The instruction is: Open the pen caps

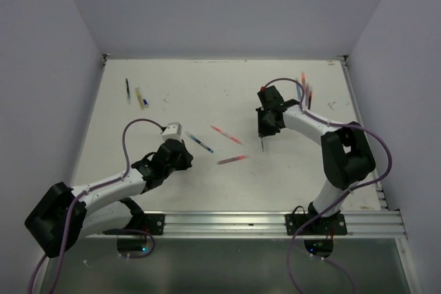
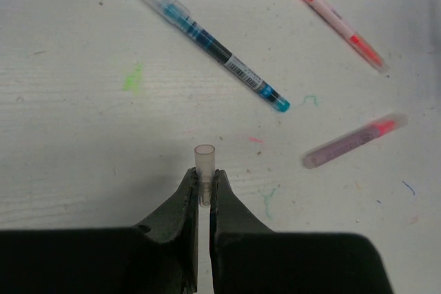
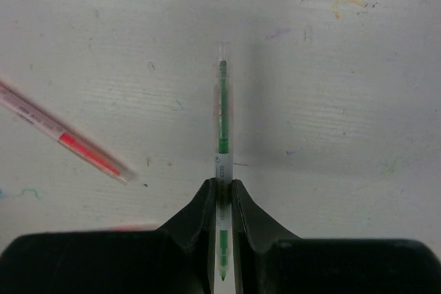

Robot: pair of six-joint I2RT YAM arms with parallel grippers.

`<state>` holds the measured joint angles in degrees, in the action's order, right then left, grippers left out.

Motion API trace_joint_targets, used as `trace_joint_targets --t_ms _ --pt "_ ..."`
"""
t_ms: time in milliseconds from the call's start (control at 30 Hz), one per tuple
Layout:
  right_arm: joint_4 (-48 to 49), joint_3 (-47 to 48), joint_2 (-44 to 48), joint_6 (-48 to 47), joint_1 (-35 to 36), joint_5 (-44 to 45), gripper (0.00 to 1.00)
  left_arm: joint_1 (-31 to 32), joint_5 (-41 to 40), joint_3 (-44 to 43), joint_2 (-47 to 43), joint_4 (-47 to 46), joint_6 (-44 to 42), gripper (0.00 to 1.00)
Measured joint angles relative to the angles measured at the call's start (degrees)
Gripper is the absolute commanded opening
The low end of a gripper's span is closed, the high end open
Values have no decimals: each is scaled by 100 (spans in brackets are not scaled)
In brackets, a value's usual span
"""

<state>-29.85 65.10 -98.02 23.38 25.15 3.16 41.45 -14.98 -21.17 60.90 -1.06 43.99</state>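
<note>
My left gripper (image 2: 204,178) is shut on a small clear pen cap (image 2: 204,158), which sticks out past the fingertips just above the table. In the top view this gripper (image 1: 180,153) is left of centre. My right gripper (image 3: 222,187) is shut on the barrel of a green pen (image 3: 222,115) with its bare tip pointing back between the jaws. In the top view the right gripper (image 1: 266,127) hangs right of centre with the green pen (image 1: 262,144) below it. Between the arms lie a blue pen (image 2: 207,39), a red pen (image 2: 327,15) and a pinkish-purple pen (image 2: 355,141).
A black pen (image 1: 127,89), a yellow pen (image 1: 140,98) and a small blue piece (image 1: 145,102) lie at the far left. More pens (image 1: 303,87) lie at the far right near the right arm's cable. White walls surround the table (image 1: 207,94) on three sides.
</note>
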Motion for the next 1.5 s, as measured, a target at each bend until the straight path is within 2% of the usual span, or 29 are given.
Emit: trace_joint_targets --t_ms 300,400,467,500,667,900,1000,1133,1333,1500 --pt "0 0 -560 -160 -4 232 0 -212 -247 -345 887 109 37 0" --pt "31 0 -573 -186 -4 249 3 -289 -264 -352 1139 101 44 0" --pt "35 2 -577 -201 -2 251 6 -321 -284 -374 1263 52 57 4" --pt "42 2 -581 -205 -2 251 9 -337 -289 -393 1309 31 68 11" --pt "101 2 -586 -219 -2 280 25 -356 -289 -415 1388 -68 133 23" --pt "85 85 -654 -339 17 328 37 -356 -284 -411 1388 -120 166 30" --pt "52 192 -673 -417 37 350 50 -356 -284 -393 1366 -131 192 31" --pt "-4 457 -660 -551 179 450 57 -356 -284 -341 1248 -83 192 36" --pt "24 894 -568 -813 577 450 58 -356 -282 -330 841 109 188 48" --pt "74 1399 -782 -1110 914 57 56 -356 -240 -306 258 302 184 60"
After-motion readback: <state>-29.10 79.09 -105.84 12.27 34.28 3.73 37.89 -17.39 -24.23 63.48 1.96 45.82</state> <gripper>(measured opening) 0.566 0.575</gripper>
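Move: The left hand already holds the clear cap; the bare table spot for it is about 2 cm ahead, 2 cm left and 4 cm down. From this hand the teal pen lies some 6 cm ahead and 2 cm right, the dark pink marker level and 15 cm right. The right hand holds the uncapped green pen; its table spot is level, 1 cm right and 4 cm down. From there the red pen lies 2 cm ahead and 14 cm left. Both hands set down what they still grip and open: the right lowers the green pen about 4 cm onto the table, the left sinks as far, easing forward and left, with the cap. Freed, the right goes some 9 cm left towards the red pen, rising and moving forward, turning nearly 20 degrees counter-clockwise; the left lifts nearly straight back up, its fingers opening wider. ##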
